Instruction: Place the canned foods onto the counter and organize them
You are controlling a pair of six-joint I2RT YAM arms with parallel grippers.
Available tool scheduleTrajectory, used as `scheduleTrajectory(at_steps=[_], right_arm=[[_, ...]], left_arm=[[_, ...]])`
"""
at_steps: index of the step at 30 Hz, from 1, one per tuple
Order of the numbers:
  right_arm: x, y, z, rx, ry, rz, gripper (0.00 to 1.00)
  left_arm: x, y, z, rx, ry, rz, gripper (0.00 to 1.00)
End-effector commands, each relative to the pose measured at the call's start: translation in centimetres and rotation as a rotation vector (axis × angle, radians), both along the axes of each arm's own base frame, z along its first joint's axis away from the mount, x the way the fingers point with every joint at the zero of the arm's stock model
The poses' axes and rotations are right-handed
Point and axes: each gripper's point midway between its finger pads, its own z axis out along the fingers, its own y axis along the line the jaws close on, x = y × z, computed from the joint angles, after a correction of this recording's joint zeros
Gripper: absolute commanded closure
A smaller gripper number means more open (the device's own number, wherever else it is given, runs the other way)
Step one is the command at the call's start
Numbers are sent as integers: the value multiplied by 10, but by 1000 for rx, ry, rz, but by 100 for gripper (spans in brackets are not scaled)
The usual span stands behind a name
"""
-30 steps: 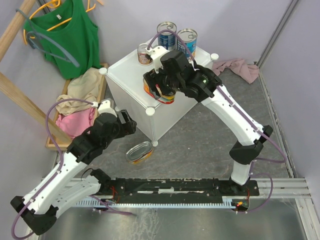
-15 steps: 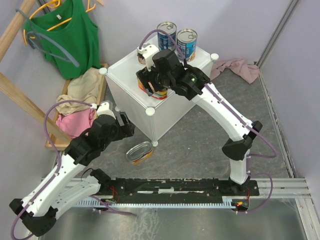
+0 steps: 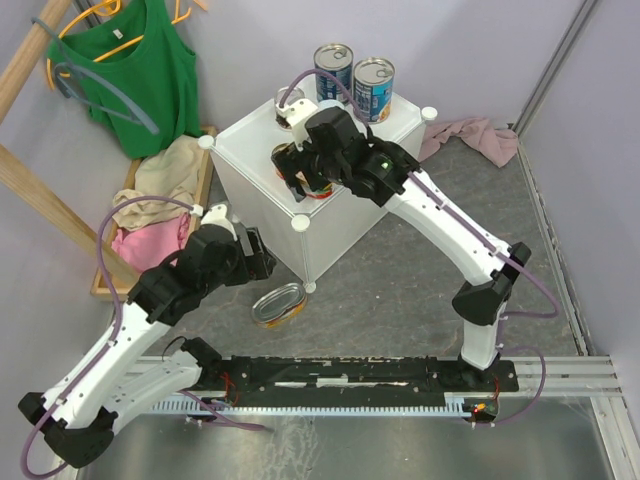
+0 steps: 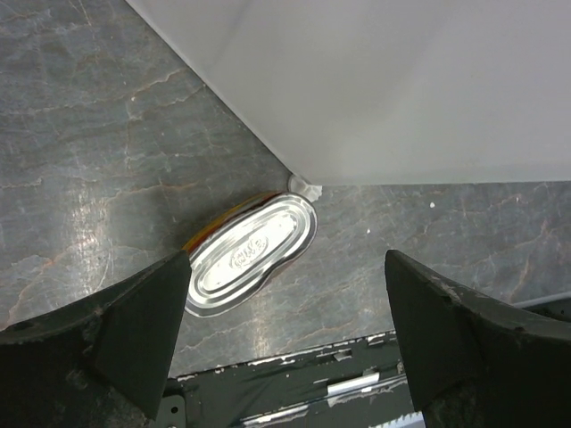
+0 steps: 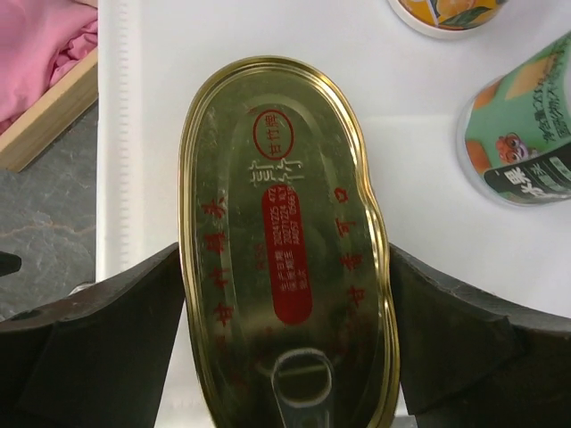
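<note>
The counter is a white cube cabinet. Two tall blue cans stand at its back, a small can beside them. My right gripper hovers over the top. In the right wrist view an oval gold-lidded tin lies flat on the white top between its fingers, which stand open at the tin's sides. A green-white can and an orange can stand nearby. Another oval tin lies on the floor by the counter's corner; my left gripper hangs open above it.
A wooden clothes rack with a green top stands at far left, over a wooden tray of clothes. A pink cloth lies on the floor right of the counter. The black base rail runs along the near edge.
The right arm lowered the oval tin onto the counter top, laid it flat and spread its jaws. The left arm edged slightly toward the floor tin.
</note>
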Motion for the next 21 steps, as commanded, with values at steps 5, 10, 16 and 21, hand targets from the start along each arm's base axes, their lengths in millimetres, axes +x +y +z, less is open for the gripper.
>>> scheduleTrajectory(at_steps=[5, 10, 16, 21], right_arm=[[-15, -18, 72, 153, -139, -2, 7], [-20, -28, 97, 191, -190, -3, 7], [-38, -52, 130, 286, -266, -11, 7], [-53, -68, 142, 313, -291, -6, 7]], left_arm=[[-16, -9, -6, 25, 74, -122, 4], [-25, -4, -20, 64, 125, -140, 4], [-33, 1, -45, 110, 187, -151, 4], [-37, 1, -62, 140, 230, -161, 4]])
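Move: The last fish tin, on the floor, is roughly 4 cm back of my left hand, 4 cm to its right and 19 cm below; the counter's near foot stands level ahead, some 11 cm right and 21 cm down. From my right hand that floor tin is about 18 cm back, 8 cm left and 32 cm below. The placed tin's middle is 3 cm ahead of my right hand, 2 cm left and 1 cm below. I lift my already open right hand clear of the placed tin, rising about 10 cm while drawing back and to my right off the counter, fingers tilting up some 15 degrees. Meanwhile my left hand, wide open, eases back and then mostly down, about 6 cm in all, towards the floor tin, its fingers tipping further down. ##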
